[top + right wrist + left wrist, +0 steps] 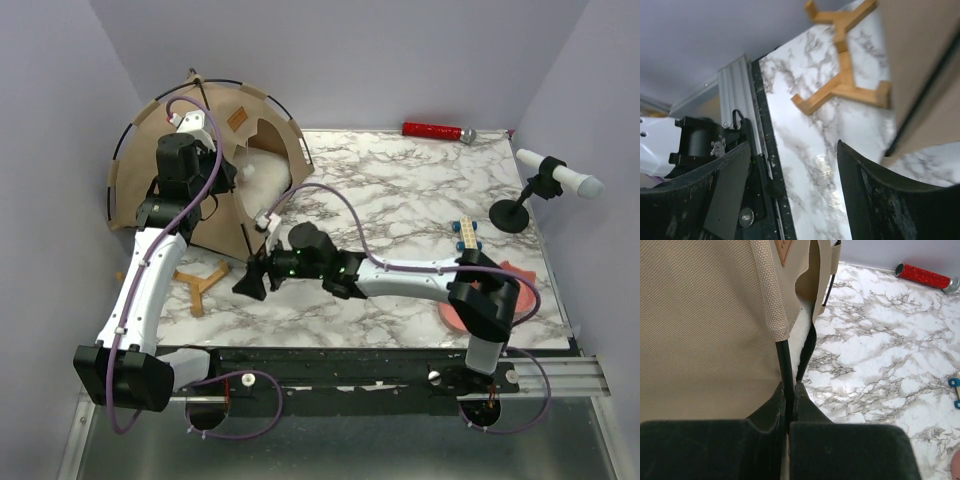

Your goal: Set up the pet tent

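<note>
The pet tent (pixel 215 130) stands at the table's back left, tan fabric with thin black poles arching over it, its arched doorway facing right. My left gripper (pixel 222 178) is against its front face, shut on a thin black pole (pixel 785 360); in the left wrist view the gripper (pixel 789 386) pinches that pole beside the tan wall (pixel 700 325). My right gripper (pixel 250 280) hovers low by the tent's front corner (pixel 925 75), pointing left. In the right wrist view it (pixel 792 170) is open with only marble between the jaws.
A white fluffy pillow (pixel 262 172) lies inside the tent. A wooden forked piece (pixel 200 285) lies on the marble near the right gripper. A red cylinder (pixel 432 131) rests at the back, a black stand with a white tip (pixel 545 185) at the right, a pink plate (pixel 515 272) under the right arm.
</note>
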Controlling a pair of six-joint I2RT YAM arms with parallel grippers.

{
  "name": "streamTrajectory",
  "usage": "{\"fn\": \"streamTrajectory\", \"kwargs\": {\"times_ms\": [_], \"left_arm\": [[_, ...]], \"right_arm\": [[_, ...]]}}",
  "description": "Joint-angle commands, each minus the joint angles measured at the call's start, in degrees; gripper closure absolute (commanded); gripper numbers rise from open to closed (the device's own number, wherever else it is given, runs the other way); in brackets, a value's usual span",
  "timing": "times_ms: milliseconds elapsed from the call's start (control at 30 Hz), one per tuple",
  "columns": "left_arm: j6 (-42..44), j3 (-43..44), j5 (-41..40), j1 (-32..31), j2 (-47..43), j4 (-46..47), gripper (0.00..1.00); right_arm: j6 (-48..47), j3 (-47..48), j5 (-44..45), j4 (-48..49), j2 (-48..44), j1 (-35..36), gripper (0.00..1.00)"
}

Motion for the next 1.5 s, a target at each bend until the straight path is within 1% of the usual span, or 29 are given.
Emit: {"fn": "streamTrajectory", "kwargs": {"times_ms": [0,133,200,300,400,567,800,1000,1100,1200,1233,1267,1367,1467], "left_arm": [[2.3,3.7,-0.1,0.6,1.1,6.6,1.00],[2.6,7.8,-0.1,0.8,4.1,5.3,1.00],[2.4,8.5,1.5,0.9,4.8,5.3,1.00],[2.0,7.8,2.8,1.0,4.5,5.6,1.00],[2.2,6.4,3.5,1.1,3.4,6.2,1.00],[2.2,4.4,4.0,1.3,2.3,6.5,1.00],[2.5,2.8,3.7,1.5,1.1,6.8,1.00],[2.5,2.2,3.7,1.5,0.7,6.9,1.00],[2.4,1.5,3.5,1.5,0.3,7.4,1.00],[2.4,0.8,2.9,1.5,0.0,7.5,1.00],[2.5,0.6,2.5,1.5,-0.2,7.6,1.00],[2.5,0.3,2.1,1.4,-0.4,7.6,1.00],[2.8,-0.7,1.1,1.4,-1.4,8.4,1.00],[3.1,-0.8,0.8,1.4,-1.8,8.3,1.00]], "right_arm": [[0.2,4.2,-1.8,-0.4,6.2,3.5,0.24],[-0.7,9.4,-0.5,-3.4,10.0,4.7,0.25],[-0.3,11.7,3.6,-4.2,12.7,4.6,0.26],[-1.9,17.5,9.4,-8.4,18.1,4.6,0.26],[-3.9,23.2,13.0,-12.4,23.2,4.6,0.26],[-5.9,27.9,20.3,-13.1,28.3,4.5,0.28],[-9.1,35.6,23.0,-14.3,35.4,4.2,0.28],[-10.5,38.4,24.7,-13.9,39.1,3.8,0.33],[-12.0,37.8,23.6,-11.3,40.1,3.8,0.42],[-14.1,35.0,21.6,-6.8,39.5,3.7,0.61],[-14.7,33.9,21.0,-5.5,38.9,3.8,0.65],[-15.2,32.3,20.4,-4.3,37.9,3.8,0.73],[-16.4,26.6,15.9,-1.9,33.1,3.8,0.88],[-16.0,17.3,11.4,1.5,26.2,3.8,0.99]]}}
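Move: The right hand, open and pointing left, hangs about 15 cm above the level of the wooden stand's right end, which lies roughly 9 cm ahead and 10 cm to the left. The stand's fork is about 5 cm ahead and 16 cm left of the hand, the tent's front corner some 11 cm ahead and 5 cm left, both also about 15 cm down. For the left hand, on the tent pole, that stand end is around 7 cm back, 2 cm left and 26 cm below. The right hand first swings back about 3 cm while already going left and down, then reaches forward past the tent's front corner to the wooden stand, ending some 15 cm lower with its fingers tipped about 20 degrees further down; there it shuts on the upright peg at the stand's right end and starts drawing it back and to the right, a centimetre or two. The left hand keeps its pinch on the black tent pole, easing forward about 2 cm and then most of the way back. ##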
